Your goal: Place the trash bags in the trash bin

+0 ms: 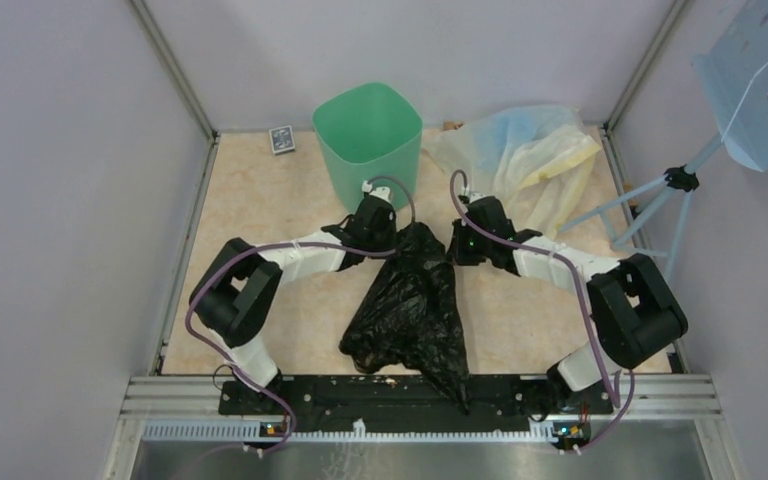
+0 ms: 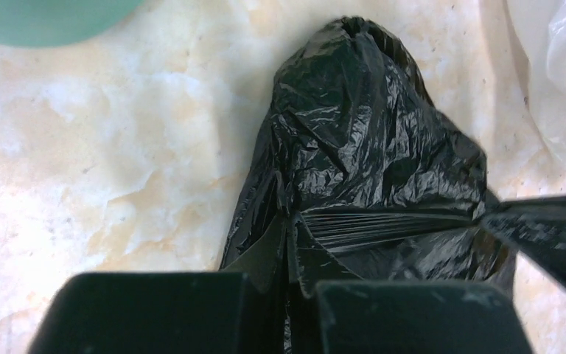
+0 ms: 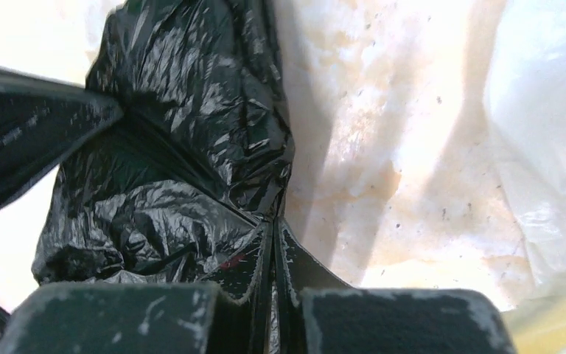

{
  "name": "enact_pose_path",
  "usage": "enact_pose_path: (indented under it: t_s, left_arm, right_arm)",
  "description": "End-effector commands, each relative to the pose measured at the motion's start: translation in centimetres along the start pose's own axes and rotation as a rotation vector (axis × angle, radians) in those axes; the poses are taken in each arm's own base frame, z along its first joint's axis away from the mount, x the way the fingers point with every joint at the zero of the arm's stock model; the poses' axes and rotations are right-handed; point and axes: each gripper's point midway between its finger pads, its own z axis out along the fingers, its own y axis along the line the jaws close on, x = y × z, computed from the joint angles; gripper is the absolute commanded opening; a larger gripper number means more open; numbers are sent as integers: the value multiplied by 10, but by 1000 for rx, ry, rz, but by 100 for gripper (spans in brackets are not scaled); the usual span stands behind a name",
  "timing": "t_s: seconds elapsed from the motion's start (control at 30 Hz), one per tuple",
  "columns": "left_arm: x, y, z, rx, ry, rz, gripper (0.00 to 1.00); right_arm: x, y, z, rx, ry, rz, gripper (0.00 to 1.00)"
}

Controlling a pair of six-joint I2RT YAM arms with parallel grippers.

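The trash bag [image 1: 410, 310], crinkly glossy black plastic, lies on the table from just in front of the trash bin down to the near edge. The mint-green trash bin [image 1: 368, 140] stands upright at the back centre, and its edge shows in the left wrist view [image 2: 44, 18]. My left gripper [image 1: 395, 236] is shut on the bag's far end from the left; the plastic [image 2: 368, 133] is pinched at the jaws [image 2: 292, 230]. My right gripper [image 1: 452, 240] is shut on the same end from the right [image 3: 274, 225], with the bag [image 3: 177, 147] stretched taut between the two.
A pale translucent yellowish-blue plastic heap [image 1: 525, 150] [image 3: 545, 147] lies right of the bin, close to my right gripper. A small dark box [image 1: 281, 139] sits left of the bin. A light-blue perforated panel [image 1: 760, 80] on a tripod stands at the far right. Walls enclose the table.
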Motion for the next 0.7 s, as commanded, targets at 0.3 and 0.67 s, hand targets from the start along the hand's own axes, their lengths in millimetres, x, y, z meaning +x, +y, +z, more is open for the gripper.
enact_pose_path:
  t_s: [0.3, 0.67]
  left_arm:
    - [-10, 53, -77, 44, -102, -76, 0]
    - [-23, -7, -109, 347, -81, -51, 0]
  right_arm:
    - [-40, -52, -57, 173, -211, 95, 0]
    - [1, 66, -55, -236, -78, -212, 59]
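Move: I already pinch the black bag in both hands, its middle about 9 cm back, 4 cm right and 5 cm below my left hand, and some 8 cm back, 8 cm left and 5 cm below my right. The green bin stands roughly 20 cm ahead and 4 cm left of my left hand, its middle some 5 cm higher. The clear bag lies about 24 cm ahead and 18 cm right of my right hand. I pull my hands apart with both grips shut on the black bag's upper part: left hand about 9 cm to the left, right hand nearly 8 cm to the right, both rising. Then my right fingers open, let go and come back left over the same stretch, drawing back some 5 cm. My left hand keeps its pinch, easing back towards me and a little right, ending about 5 cm higher. ##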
